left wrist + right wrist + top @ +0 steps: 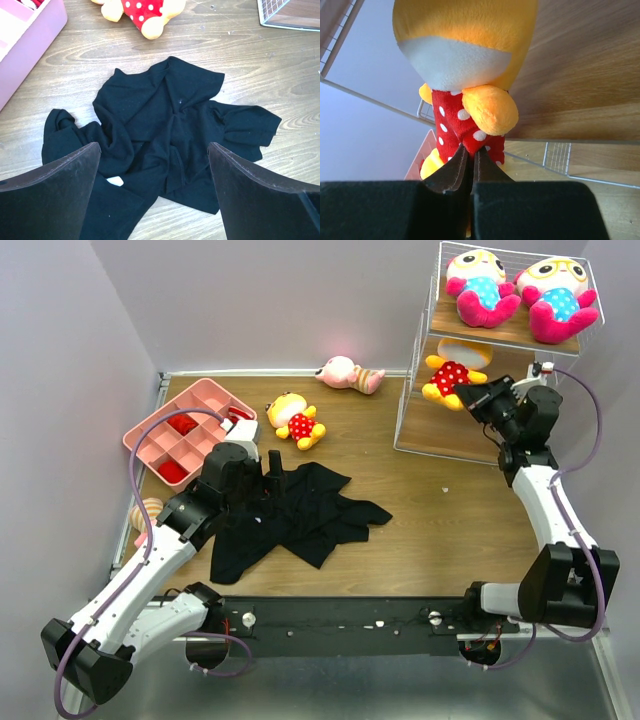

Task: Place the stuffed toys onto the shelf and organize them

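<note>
The shelf (425,436) stands at the far right, and two blue-bodied stuffed toys (481,287) (555,298) lie on its top tier. On the middle tier sits a yellow-orange toy in a red dotted body (449,374) (465,45). My right gripper (470,395) (471,148) is shut on a fold of this toy's red fabric. Another yellow-orange toy (296,421) (142,12) and a pale pink striped toy (350,373) lie on the table. A further toy (147,512) peeks out behind my left arm. My left gripper (272,468) (154,147) hangs open above the black garment (165,115).
The crumpled black garment (300,510) covers the middle of the table. A pink compartment tray (205,390) (35,35) with red items sits at the back left. Grey walls close in the left, back and right sides. A corner of the shelf's wire frame (290,15) shows at the left wrist view's top right.
</note>
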Robot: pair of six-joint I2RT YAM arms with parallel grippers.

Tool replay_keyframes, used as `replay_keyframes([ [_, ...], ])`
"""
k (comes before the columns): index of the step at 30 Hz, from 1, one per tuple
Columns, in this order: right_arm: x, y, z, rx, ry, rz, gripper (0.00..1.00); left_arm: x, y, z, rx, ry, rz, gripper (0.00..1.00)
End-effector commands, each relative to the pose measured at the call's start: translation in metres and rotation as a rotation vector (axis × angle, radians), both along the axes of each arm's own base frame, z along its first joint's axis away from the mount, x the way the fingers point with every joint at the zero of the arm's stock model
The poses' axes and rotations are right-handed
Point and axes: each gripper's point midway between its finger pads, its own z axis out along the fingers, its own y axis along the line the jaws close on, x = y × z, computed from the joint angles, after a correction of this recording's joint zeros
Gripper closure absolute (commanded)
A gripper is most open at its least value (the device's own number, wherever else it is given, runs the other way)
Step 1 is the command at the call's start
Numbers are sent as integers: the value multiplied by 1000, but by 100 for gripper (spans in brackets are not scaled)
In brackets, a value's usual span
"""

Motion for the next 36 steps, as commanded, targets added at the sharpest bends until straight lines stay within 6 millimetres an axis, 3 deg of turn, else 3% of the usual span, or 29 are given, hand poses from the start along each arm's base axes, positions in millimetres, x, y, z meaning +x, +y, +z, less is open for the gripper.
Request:
replay_keyframes([
  [1,12,0,25,-2,-93,-25,88,-2,-5,7,-18,-26,-32,2],
  [8,29,-3,15,0,-59,-36,73,-3,-6,8,-25,-29,-38,2],
  [16,35,-8,25,-6,-69,-60,50,-3,-6,8,-27,-29,-39,2],
  [23,19,-22,27,-19,27,-159,43,-3,-6,8,-27,-29,-39,2],
  [26,9,-25,25,-17,26,-180,36,-3,-6,9,-29,-30,-40,2],
  [32,-10,-29,19,-37,60,-212,35,-3,-7,7,-26,-26,-43,2],
  [33,-17,-27,24,-38,43,-208,37,-3,-7,7,-25,-25,-44,2],
  [36,-28,-20,15,-25,43,-177,45,-3,-7,7,-24,-25,-43,2],
])
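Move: The yellow toy in the red dotted shirt is still pinched in the right fingers; its place is on the middle shelf, about 6 cm ahead, 3 cm left and 1 cm above this hand. Of the two pink dolls on the top shelf, some 20 cm higher, one sits about 5 cm ahead and level sideways, the other 5 cm ahead and 12 cm right. From the left hand that place is roughly 23 cm ahead, 34 cm right and 10 cm up. Push the right hand about 3 cm farther forward over the middle shelf while spreading its fingers to a bit over half open, so the pinch on the toy's dotted shirt ends. Then draw back some 4 cm, rising about as much and easing a little right, with the gripper turning roughly 10 degrees clockwise as it leaves the toy. ##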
